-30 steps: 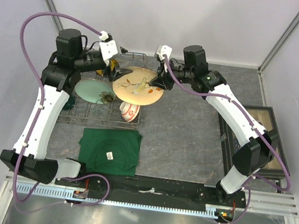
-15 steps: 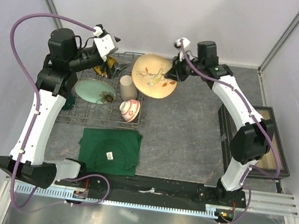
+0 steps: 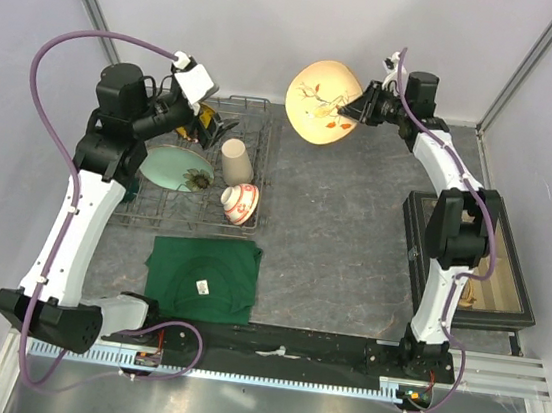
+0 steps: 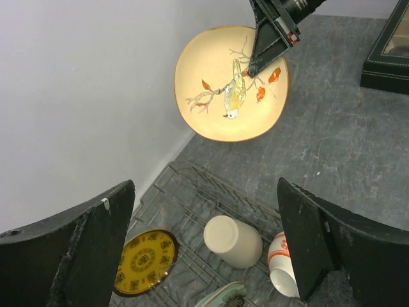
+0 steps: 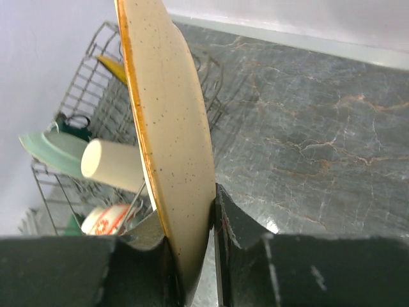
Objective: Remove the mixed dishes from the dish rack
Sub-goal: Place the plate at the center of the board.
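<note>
My right gripper is shut on the rim of the cream floral plate, holding it tilted, face up, in the air to the right of the dish rack. The wrist view shows both fingers clamped on the plate. My left gripper hangs open and empty above the rack's back part. Below it are the tall beige cup standing upside down, the red-and-white bowl and the yellow patterned plate. The pale teal plate leans in the rack. The dark green mug sits at its left side.
A dark green folded cloth lies in front of the rack. A black compartment box stands at the right edge of the grey table. White walls close in the back and both sides.
My right arm has carried the floral plate down and to the right, away from the rack toward the back wall. My left gripper has opened wide and stayed over the rack.
</note>
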`<state>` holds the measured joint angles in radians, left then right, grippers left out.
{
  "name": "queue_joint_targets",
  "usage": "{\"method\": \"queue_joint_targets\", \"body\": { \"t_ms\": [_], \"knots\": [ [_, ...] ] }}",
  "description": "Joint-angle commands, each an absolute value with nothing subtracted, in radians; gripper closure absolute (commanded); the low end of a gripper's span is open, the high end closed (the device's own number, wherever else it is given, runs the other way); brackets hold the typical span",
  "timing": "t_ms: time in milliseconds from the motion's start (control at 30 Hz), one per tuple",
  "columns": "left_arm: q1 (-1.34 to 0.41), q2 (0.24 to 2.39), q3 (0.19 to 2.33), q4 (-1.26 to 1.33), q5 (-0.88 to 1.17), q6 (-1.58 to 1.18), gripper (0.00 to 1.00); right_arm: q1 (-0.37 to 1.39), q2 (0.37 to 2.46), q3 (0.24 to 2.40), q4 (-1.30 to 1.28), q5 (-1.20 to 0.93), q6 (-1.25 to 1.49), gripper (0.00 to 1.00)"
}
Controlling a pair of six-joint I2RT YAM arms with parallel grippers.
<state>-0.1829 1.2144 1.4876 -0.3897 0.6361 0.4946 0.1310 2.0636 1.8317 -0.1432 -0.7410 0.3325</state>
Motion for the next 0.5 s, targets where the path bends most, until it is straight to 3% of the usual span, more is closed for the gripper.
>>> {"method": "queue_joint_targets", "body": {
  "t_ms": [0, 467],
  "knots": [
    [-0.186, 1.2, 1.462, -0.339, 0.618, 0.433, 0.02, 0.098, 2.095, 1.885, 0.143, -0.815, 0.575, 1.0],
    [-0.186, 1.204, 1.378, -0.337, 0.612, 0.428, 0.02, 0.041, 2.29, 1.781, 0.305, -0.818, 0.758, 1.0]
  ]
}}
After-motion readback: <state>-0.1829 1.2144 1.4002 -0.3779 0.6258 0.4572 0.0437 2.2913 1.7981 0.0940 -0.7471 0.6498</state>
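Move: My right hand already holds the big plate by its edge; the clear middle of the board lies about 13 cm back from this hand, 2 cm left and 24 cm below. The beige cup is some 9 cm back and 25 cm left of the same hand, the striped bowl 16 cm back and 23 cm left, both roughly 16 cm lower. From my left hand, the board's middle is about 6 cm ahead, 27 cm right and 42 cm below. With my right hand I keep the pinch on the plate's edge and bring it down about 9 cm towards the board, drifting roughly 5 cm forward and a little right as well, while the wrist tips the fingers downward and rolls, some 20 degrees altogether. My empty left hand stays wide open and sinks about 4 cm over the dish rack. ##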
